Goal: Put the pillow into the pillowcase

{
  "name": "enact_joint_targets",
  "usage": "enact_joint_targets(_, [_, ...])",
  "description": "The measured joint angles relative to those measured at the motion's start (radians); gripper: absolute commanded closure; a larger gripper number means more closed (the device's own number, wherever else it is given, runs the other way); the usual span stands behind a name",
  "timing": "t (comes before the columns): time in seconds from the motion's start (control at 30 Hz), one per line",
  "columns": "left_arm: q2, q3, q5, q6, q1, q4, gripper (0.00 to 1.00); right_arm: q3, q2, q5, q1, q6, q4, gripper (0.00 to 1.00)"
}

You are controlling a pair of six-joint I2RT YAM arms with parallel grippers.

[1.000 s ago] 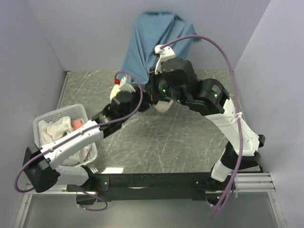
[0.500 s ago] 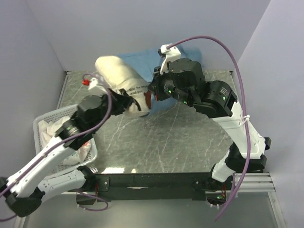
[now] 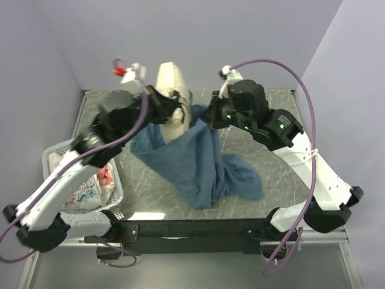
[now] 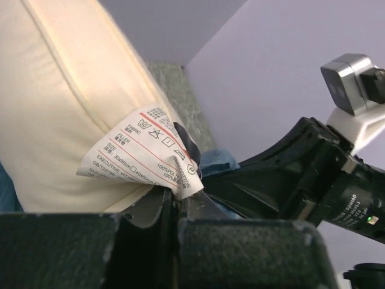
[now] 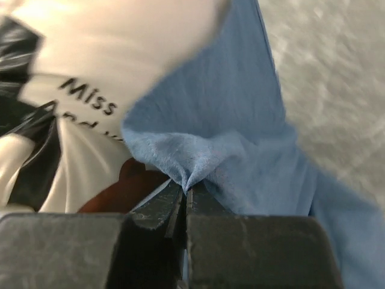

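The cream-white pillow [image 3: 171,84] stands on end at the back of the table, between the two arms. My left gripper [image 3: 175,112] is shut on its edge, and the white tag [image 4: 143,150] comes out of the closed jaws in the left wrist view [image 4: 175,201]. The blue pillowcase [image 3: 201,159] hangs from around the pillow's lower part and spreads over the table toward the front. My right gripper [image 3: 208,118] is shut on a bunched fold of the pillowcase [image 5: 231,129], with the pillow's printed face [image 5: 102,78] just to the left of that fold.
A white basket [image 3: 55,155] with crumpled laundry stands at the table's left edge, under the left arm. Lilac walls close in the back and both sides. The grey marbled table [image 3: 230,151] shows bare on the right.
The left arm has swung up and toward the back, and the pillow now stands upright at centre back. The pillowcase has come down from the back wall and drapes forward over the table.
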Motion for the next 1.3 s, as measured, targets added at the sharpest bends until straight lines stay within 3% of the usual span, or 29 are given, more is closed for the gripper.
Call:
enact_joint_targets(0.27, [0.262, 0.006, 0.047, -0.003, -0.142, 0.187, 0.99, -0.644, -0.246, -0.122, -0.33, 0.105, 0.229, 1.0])
enact_joint_targets(0.47, [0.455, 0.033, 0.09, -0.023, -0.29, 0.326, 0.99, -1.006, -0.248, -0.283, -0.605, 0.16, 0.366, 1.0])
enact_joint_targets(0.5, [0.484, 0.035, 0.096, -0.027, -0.31, 0.339, 0.93, -1.035, -0.233, -0.32, -0.636, 0.164, 0.388, 1.0])
enact_joint_targets(0.57, [0.541, 0.052, 0.105, -0.033, -0.347, 0.348, 0.87, -1.061, -0.206, -0.386, -0.662, 0.172, 0.434, 1.0])
enact_joint_targets(0.63, [0.597, 0.076, 0.112, -0.039, -0.377, 0.35, 0.62, -1.073, -0.192, -0.439, -0.675, 0.182, 0.478, 1.0])
enact_joint_targets(0.7, [0.63, 0.083, 0.115, -0.046, -0.395, 0.349, 0.47, -1.081, -0.192, -0.482, -0.688, 0.186, 0.514, 1.0])
enact_joint_targets(0.77, [0.634, 0.085, 0.115, -0.045, -0.399, 0.337, 0.38, -1.081, -0.195, -0.502, -0.703, 0.19, 0.53, 1.0])
enact_joint_targets(1.1, [0.676, 0.327, 0.102, 0.01, -0.396, 0.188, 0.28, -1.081, -0.278, -0.57, -0.782, 0.19, 0.541, 1.0])
enact_joint_targets(1.3, [0.678, 0.404, 0.02, 0.034, -0.389, 0.107, 0.23, -1.098, -0.323, -0.587, -0.823, 0.189, 0.541, 1.0])
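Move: My left hand has the pillow's label corner pinched high up. The case edge, pinched in my right fingers, is about 10 cm to its right, roughly 2 cm back and 5 cm lower. The pillow's middle sits some 5 cm ahead of my left hand and 12 cm below. From my right hand that middle is about 7 cm ahead, 10 cm left and 7 cm down, while the loose pillowcase hangs 6 cm back, 2 cm left, 25 cm below. I swing both hands to my right and down together. My left carries the pillow about 27 cm right, sinking 15 cm, turns clockwise, then spreads its fingers to let the corner go and lifts several centimetres, staying around the pillow's edge. My right keeps its pinch on the case edge, dropping quickly by 27 cm while tipping down, then easing up and farther right. ##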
